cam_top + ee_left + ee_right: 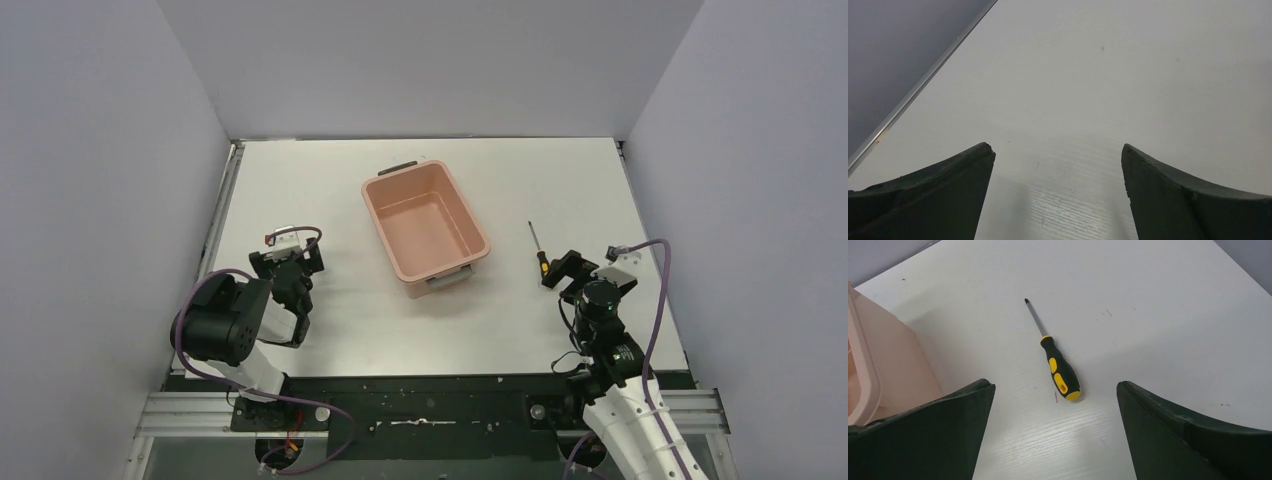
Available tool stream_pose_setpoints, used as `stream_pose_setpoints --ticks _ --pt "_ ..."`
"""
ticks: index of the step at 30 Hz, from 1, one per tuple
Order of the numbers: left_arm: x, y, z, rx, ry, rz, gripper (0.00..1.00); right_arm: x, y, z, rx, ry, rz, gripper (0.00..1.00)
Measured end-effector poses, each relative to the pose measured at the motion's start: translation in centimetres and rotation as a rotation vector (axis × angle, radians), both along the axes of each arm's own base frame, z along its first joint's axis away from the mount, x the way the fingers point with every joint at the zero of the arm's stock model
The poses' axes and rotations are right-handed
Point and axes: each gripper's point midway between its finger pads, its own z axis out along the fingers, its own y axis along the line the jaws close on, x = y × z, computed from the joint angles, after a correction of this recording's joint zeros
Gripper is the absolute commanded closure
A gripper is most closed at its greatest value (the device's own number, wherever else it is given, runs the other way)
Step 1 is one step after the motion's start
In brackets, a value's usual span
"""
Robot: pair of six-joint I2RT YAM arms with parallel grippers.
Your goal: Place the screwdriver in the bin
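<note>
The screwdriver (538, 253), black-and-yellow handle and thin dark shaft, lies flat on the white table right of the bin, its tip pointing away. In the right wrist view the screwdriver (1055, 357) lies just ahead of the jaws, its handle end nearest. The salmon-pink bin (470, 215) stands empty at the table's middle, and its wall shows in the right wrist view (893, 352). My right gripper (558, 275) is open and empty, just behind the handle (1055, 386). My left gripper (290, 262) is open and empty over bare table (1058, 147), far left of the bin.
Grey walls enclose the table on three sides. A metal rail (923, 82) runs along the table's left edge beside my left gripper. The table's right edge (655, 270) lies close to my right gripper.
</note>
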Motion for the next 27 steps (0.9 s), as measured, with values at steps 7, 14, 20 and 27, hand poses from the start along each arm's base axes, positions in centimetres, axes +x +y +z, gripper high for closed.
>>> stream_pose_setpoints --ticks 7,14,20,27 --pt "0.0 0.0 0.0 0.000 0.000 0.000 0.03 0.1 0.0 0.1 -0.039 0.024 0.018 0.00" --pt "0.0 0.0 0.0 0.000 0.000 0.000 0.03 3.2 1.1 6.8 -0.116 0.024 0.086 0.00" --pt "0.0 0.0 0.0 0.000 0.000 0.000 0.02 11.0 2.3 15.7 -0.214 0.123 0.105 0.00" --pt "0.0 0.0 0.0 0.000 0.000 0.000 0.03 16.9 1.1 6.0 -0.279 0.569 0.161 0.00"
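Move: The screwdriver lies flat on the table about 14 cm ahead of the right hand, some 6 cm to its left and 14 cm below, its handle towards the robot. The bin's middle is roughly 18 cm ahead of the right hand, 32 cm to the left and 10 cm down, so well to the left of the screwdriver. From the left hand, the screwdriver is about 4 cm farther out, some 55 cm to the right and 6 cm lower. Swing the right gripper forward about 17 cm in a high arc, climbing some 16 cm on the way out, then dropping fast until it is roughly abreast of the screwdriver, to its right and still well above the table. As it comes over, tip the fingers down about 30 degrees and let the hand's left side roll down a little. Keep the fingers wide open and touch nothing. ##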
